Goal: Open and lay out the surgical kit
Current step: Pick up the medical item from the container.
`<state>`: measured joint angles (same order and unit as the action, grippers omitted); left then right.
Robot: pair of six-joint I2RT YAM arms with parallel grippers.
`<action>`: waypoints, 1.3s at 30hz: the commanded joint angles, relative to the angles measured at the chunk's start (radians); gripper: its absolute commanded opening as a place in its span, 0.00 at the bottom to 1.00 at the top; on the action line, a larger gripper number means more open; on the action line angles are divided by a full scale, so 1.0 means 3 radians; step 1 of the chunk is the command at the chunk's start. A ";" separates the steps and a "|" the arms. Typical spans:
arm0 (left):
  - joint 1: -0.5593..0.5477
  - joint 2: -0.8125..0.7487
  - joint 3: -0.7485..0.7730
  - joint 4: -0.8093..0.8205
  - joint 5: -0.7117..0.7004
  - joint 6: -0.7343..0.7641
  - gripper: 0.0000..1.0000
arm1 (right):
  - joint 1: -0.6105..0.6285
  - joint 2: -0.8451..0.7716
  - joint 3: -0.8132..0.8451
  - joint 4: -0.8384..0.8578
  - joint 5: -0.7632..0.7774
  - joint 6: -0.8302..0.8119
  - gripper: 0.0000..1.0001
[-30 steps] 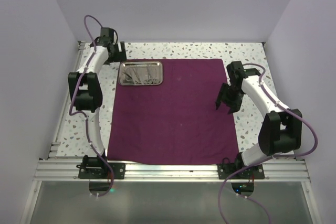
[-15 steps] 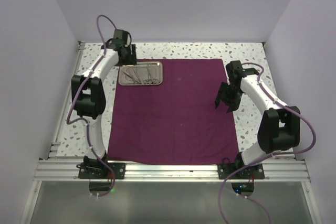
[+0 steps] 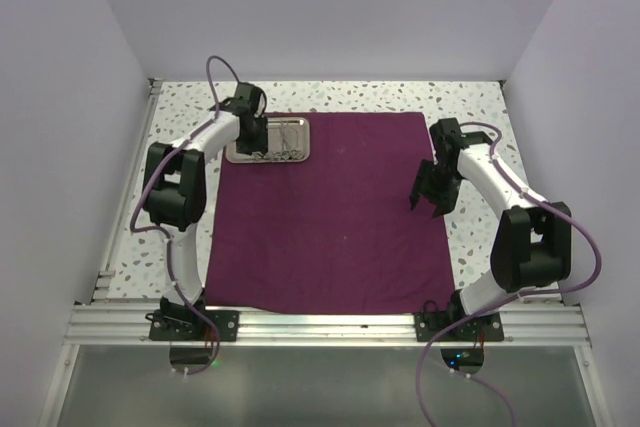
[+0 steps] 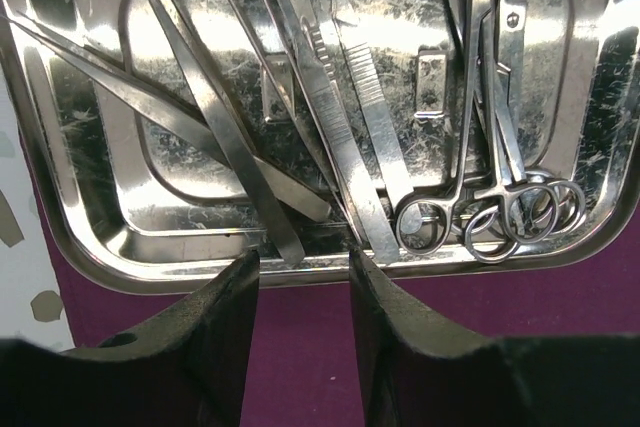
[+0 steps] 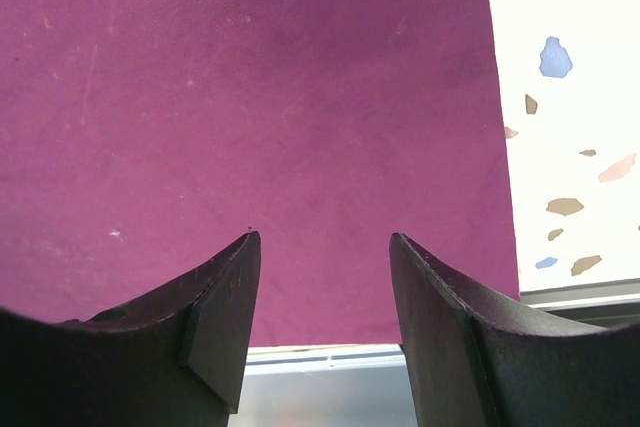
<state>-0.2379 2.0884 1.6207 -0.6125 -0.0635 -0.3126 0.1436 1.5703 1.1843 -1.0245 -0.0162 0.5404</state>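
The dark magenta cloth wrap (image 3: 330, 212) lies spread flat on the table. The small steel tray (image 3: 295, 129) sits on its far left corner. In the left wrist view the tray (image 4: 70, 197) holds several tweezers (image 4: 215, 137) and scissors (image 4: 500, 147) with ring handles at the lower right. My left gripper (image 3: 256, 132) is open, above the tray's left part; in the left wrist view it (image 4: 303, 267) hovers at the tray's rim, empty. My right gripper (image 3: 430, 203) is open and empty above the cloth's right edge (image 5: 300, 97).
The speckled white tabletop (image 3: 480, 107) shows around the cloth, and beside it in the right wrist view (image 5: 570, 97). An aluminium rail (image 3: 330, 325) runs along the near edge. White walls (image 3: 60, 147) close in the left, back and right sides.
My left arm has swung right from the table's far left corner until its gripper is over the tray. My right gripper has barely moved.
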 commanded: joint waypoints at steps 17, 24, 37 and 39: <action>0.0000 0.0218 0.0018 0.0247 -0.0361 0.0045 0.42 | -0.0003 0.0099 0.0117 -0.0011 0.0044 -0.0053 0.57; 0.0000 0.0473 0.0094 0.0272 -0.0295 0.0040 0.41 | -0.0008 0.0155 0.0138 0.0004 0.0034 -0.0047 0.57; 0.0005 0.0632 0.0452 -0.0095 -0.0432 0.0162 0.00 | -0.0008 0.0237 0.0199 0.0040 -0.0002 -0.0047 0.57; 0.0000 0.0586 0.0589 -0.0324 -0.0687 0.0198 0.00 | -0.0013 0.0237 0.0164 0.0071 -0.0028 -0.0037 0.57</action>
<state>-0.2401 2.2364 1.7531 -0.5774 -0.1669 -0.2913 0.1436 1.6371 1.2137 -1.0225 -0.0170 0.5377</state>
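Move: The near tweezers lie in the tray with their middle about 8 cm ahead of the left hand, 3 cm left and 3 cm below; their blunt end is only about 2 cm ahead. The crossed tweezers lie some 7 cm ahead and 5 cm left of the hand, the scalpel handles 8 cm ahead and 2 cm right, the scissors 8 cm ahead and 8 cm right. From the right hand the near tweezers are roughly 27 cm ahead, 47 cm left and 7 cm below. Sink the left gripper about 2.5 cm towards the blunt end of the near tweezers, drifting 1 cm left, with the fingers still half open. Then slide it forward some 4 cm at that height over the tray's near rim and, during this reach, close the fingers to pinch the tweezers just ahead of their blunt end. ##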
